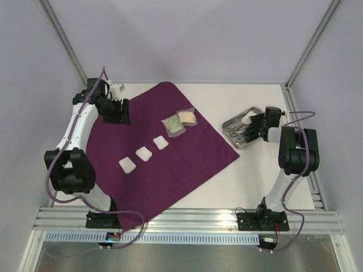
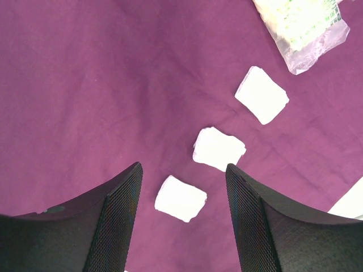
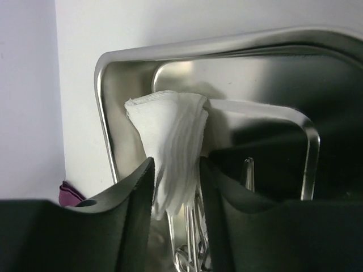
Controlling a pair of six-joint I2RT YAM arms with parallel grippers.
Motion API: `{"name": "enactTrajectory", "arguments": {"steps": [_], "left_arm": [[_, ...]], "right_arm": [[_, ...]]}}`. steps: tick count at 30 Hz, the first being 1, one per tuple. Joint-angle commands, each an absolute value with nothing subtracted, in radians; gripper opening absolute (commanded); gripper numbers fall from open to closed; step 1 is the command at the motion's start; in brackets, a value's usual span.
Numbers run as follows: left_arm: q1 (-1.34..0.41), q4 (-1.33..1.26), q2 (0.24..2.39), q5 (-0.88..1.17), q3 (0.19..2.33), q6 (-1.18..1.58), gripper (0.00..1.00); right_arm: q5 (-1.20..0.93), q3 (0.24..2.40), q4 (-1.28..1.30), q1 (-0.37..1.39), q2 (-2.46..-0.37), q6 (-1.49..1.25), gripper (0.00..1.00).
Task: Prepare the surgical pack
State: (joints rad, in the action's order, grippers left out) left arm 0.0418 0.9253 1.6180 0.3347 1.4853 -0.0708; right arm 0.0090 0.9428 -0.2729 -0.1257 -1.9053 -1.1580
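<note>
The deep-purple cloth (image 1: 170, 170) lies spread flat, with three white gauze squares (image 1: 144, 153) in a diagonal row on it and two clear packets (image 1: 173, 125) above them. My left gripper (image 1: 116, 116) hovers open over the cloth's far left corner. The wrist view shows the nearest gauze square (image 2: 180, 198) below its open gripper (image 2: 182, 167). On the right stands the steel tray (image 1: 229, 126) with metal forceps (image 3: 190, 238) inside. My right gripper (image 3: 176, 164) is over the tray, jaws parted, a folded gauze (image 3: 170, 130) lying in the tray between them.
Frame posts and grey walls close in the white table at the back and sides. A corner of the cloth (image 3: 69, 192) peeks in left of the tray (image 3: 105, 113).
</note>
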Motion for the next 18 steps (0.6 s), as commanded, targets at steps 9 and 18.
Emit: {"name": "enactTrajectory", "arguments": {"steps": [9, 18], "left_arm": [[0.048, 0.974, 1.557, 0.314, 1.502, -0.129, 0.69], [0.052, 1.100, 1.490, 0.298, 1.339, -0.265, 0.65]], "right_arm": [[0.093, 0.986, -0.138, -0.100, -1.728, -1.062, 0.55], [0.215, 1.013, 0.090, -0.031, -1.510, -0.979, 0.62]]}}
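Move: The near-left gauze on the cloth lies some 12 cm back from the left hand, 2 cm to its right and 17 cm below; the middle gauze is about 6 cm back and 9 cm right, the far-right one level ahead and 16 cm right. From the right hand, the gauze just brought to the tray is about 2 cm ahead, 2 cm left and slightly below; the instruments' middle is roughly 7 cm back and 5 cm left. Open the right gripper further so the gauze comes free of the fingers, and lift it about 9 cm up out of the tray, easing slightly back and rolling about 10 degrees with its left side dipping. Meanwhile start the left gripper, empty and open, back some 4 cm towards the near-left gauze, slow at first, then quicker. ##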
